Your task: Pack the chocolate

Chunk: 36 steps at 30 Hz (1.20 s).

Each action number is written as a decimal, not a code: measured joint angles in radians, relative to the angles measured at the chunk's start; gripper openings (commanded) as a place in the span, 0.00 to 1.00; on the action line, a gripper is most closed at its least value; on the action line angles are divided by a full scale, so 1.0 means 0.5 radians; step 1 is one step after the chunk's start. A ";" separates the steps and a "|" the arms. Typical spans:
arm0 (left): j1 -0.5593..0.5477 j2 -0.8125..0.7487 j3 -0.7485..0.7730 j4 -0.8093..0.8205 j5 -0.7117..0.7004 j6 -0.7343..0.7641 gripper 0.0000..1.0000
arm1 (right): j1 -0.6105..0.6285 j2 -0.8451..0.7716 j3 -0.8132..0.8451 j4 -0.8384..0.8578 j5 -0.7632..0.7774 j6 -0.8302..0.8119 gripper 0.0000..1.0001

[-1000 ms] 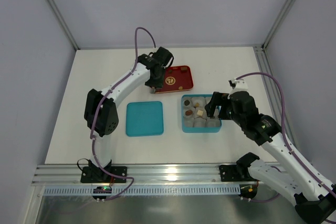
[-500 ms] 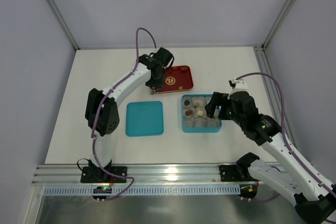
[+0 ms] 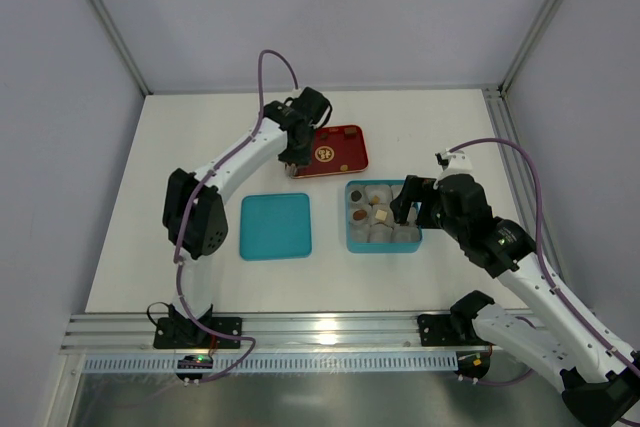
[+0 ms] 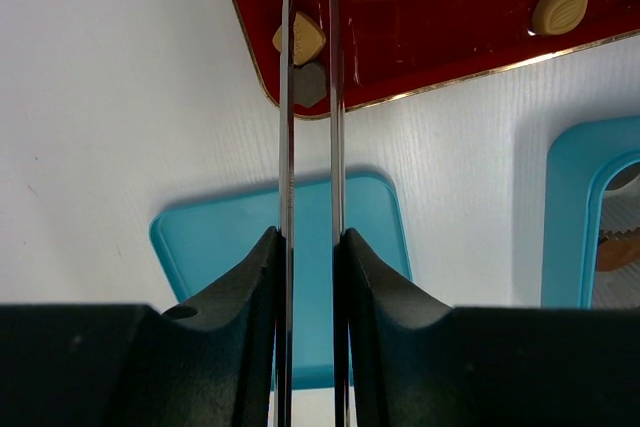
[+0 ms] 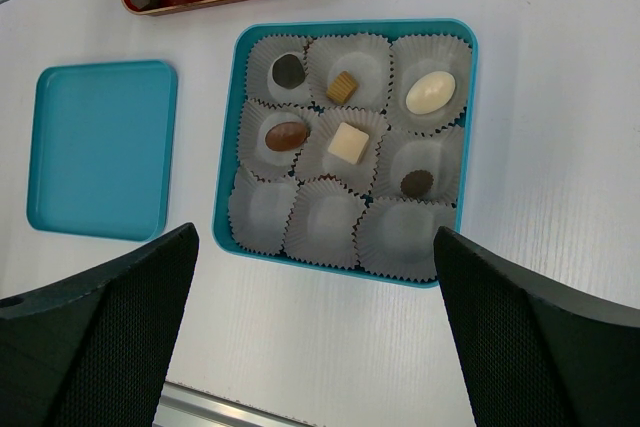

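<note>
The chocolate lies in two places. A tan piece (image 4: 300,39) and a dark piece (image 4: 309,84) sit at the near-left corner of the red tray (image 4: 450,7), and another tan piece (image 4: 558,10) lies further right. My left gripper (image 4: 309,47) (image 3: 292,162) holds its thin blades close together on either side of the two corner pieces; whether they pinch one is unclear. Several chocolates, among them a cream oval (image 5: 431,92) and a cream square (image 5: 348,142), rest in paper cups in the teal box (image 5: 350,25). My right gripper (image 5: 315,347) (image 3: 412,202) hangs wide open above the box, holding nothing.
The teal lid (image 3: 276,226) (image 5: 100,147) lies flat left of the box, below the red tray (image 3: 335,150). The three paper cups (image 5: 325,222) in the box's near row hold nothing. A metal rail (image 3: 300,332) runs along the near table edge.
The left arm has shifted only slightly at the tray's corner. The right arm has stayed still over the box.
</note>
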 measured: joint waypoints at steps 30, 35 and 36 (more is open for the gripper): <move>-0.378 -0.492 -0.138 -0.063 -0.005 -0.093 0.25 | 0.000 0.040 0.039 -0.005 0.061 -0.002 1.00; -0.621 -0.572 -0.195 -0.060 -0.008 -0.178 0.25 | -0.003 0.031 0.116 -0.048 0.115 -0.002 1.00; -0.671 -0.587 -0.208 -0.059 -0.008 -0.193 0.25 | -0.004 0.023 0.130 -0.060 0.129 -0.002 1.00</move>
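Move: The empty near row of cups in the partitioned chocolate box lies about 12 cm back and 21 cm right of the left hand, some 13 cm down. The red chocolate, already in the tongs' tips, is roughly 13 cm ahead and 11 below, inside the red box, whose middle is 16 ahead, 7 right. The blue tray is 10 back, 6 left. From the right hand that row is about 4 ahead, 4 left, 19 below. The red chocolate, still pinched in the tongs gripped by the left hand, is lifted from the red box, first nearly straight up, then in a quickening sweep back and right towards the partitioned box. The hand ends about 12 cm back, 8 right and 8 up, turned some 15 degrees clockwise, grip kept. The open right hand rises a couple of centimetres at the end. ##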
